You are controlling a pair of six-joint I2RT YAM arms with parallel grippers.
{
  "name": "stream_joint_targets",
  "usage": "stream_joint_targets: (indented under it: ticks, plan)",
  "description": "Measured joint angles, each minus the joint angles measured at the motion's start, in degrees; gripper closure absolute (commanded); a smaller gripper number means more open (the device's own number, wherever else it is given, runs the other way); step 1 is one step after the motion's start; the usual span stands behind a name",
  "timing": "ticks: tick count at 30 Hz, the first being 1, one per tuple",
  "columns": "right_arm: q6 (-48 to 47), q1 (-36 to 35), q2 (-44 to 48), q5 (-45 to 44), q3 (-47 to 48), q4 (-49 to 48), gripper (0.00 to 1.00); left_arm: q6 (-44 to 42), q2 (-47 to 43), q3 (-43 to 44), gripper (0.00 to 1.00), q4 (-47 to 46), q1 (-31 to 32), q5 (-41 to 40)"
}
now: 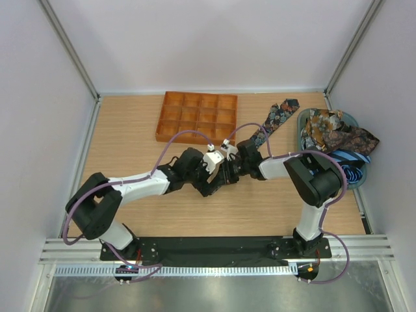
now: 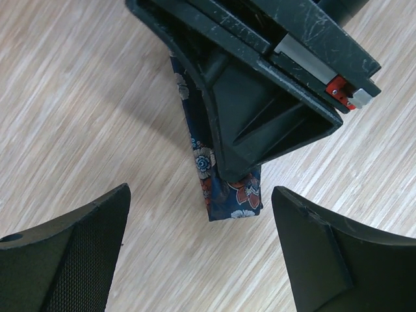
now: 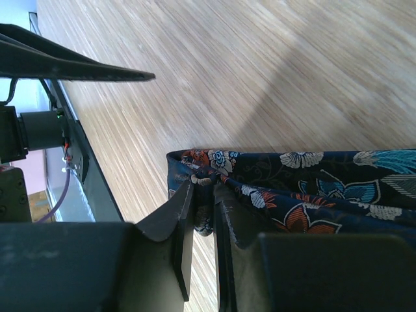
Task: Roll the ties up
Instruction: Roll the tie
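Observation:
A dark blue floral tie (image 1: pixel 276 117) lies diagonally across the wooden table, its wide pointed end near the back right. Its narrow end (image 3: pixel 214 162) is folded over, and my right gripper (image 3: pixel 207 195) is shut on that fold. From the left wrist view the same tie end (image 2: pixel 231 198) pokes out below the right gripper (image 2: pixel 237 170). My left gripper (image 2: pixel 200 195) stands open just in front of that end, one finger on each side, touching nothing. From above, both grippers (image 1: pixel 221 174) meet at mid-table.
An orange gridded tray (image 1: pixel 198 117) sits at the back centre. A teal basket (image 1: pixel 361 172) at the right edge holds a pile of more ties (image 1: pixel 335 130), including a blue striped one (image 1: pixel 352 162). White walls enclose the table.

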State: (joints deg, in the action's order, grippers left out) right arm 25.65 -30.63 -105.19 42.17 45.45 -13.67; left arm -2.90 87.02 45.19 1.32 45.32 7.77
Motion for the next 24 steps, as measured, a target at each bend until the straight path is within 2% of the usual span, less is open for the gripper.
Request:
stream_joint_targets:
  ticks: [19,22,24]
  plan:
    - [-0.2,0.0,-0.7,0.2,1.0,0.5,0.84,-0.7,11.5,8.2,0.28,5.4,0.5,4.2]
    - [-0.2,0.0,-0.7,0.2,1.0,0.5,0.84,-0.7,12.3,8.9,0.35,5.4,0.8,4.7]
    - [-0.2,0.0,-0.7,0.1,1.0,0.5,0.84,-0.7,12.5,9.1,0.44,5.5,1.0,4.9]
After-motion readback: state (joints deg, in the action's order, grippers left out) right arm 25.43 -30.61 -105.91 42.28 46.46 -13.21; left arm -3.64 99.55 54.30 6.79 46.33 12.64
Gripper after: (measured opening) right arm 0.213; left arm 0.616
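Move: The tie's rolled end sticks out of the right gripper's fingertips, about 4 cm to the left hand's right, level with it in reach and some 4 cm below. The tie's loose tails lie about 21 cm ahead of the left hand and 23 cm to its right; the wooden tray is some 20 cm ahead and 5 cm left. For the right hand, the rolled end is at its fingertips, only about 1 cm to the left. The tie's rolled end stays pinched in the right gripper, which holds still down at the table, while the left hand sinks about 3.5 cm towards it, most of that first, then slides some 2.5 cm to the right in all. Its open fingers draw partly together around the roll's free edge, one on either side, without shutting on it, as the wrist turns by about 10 degrees. ##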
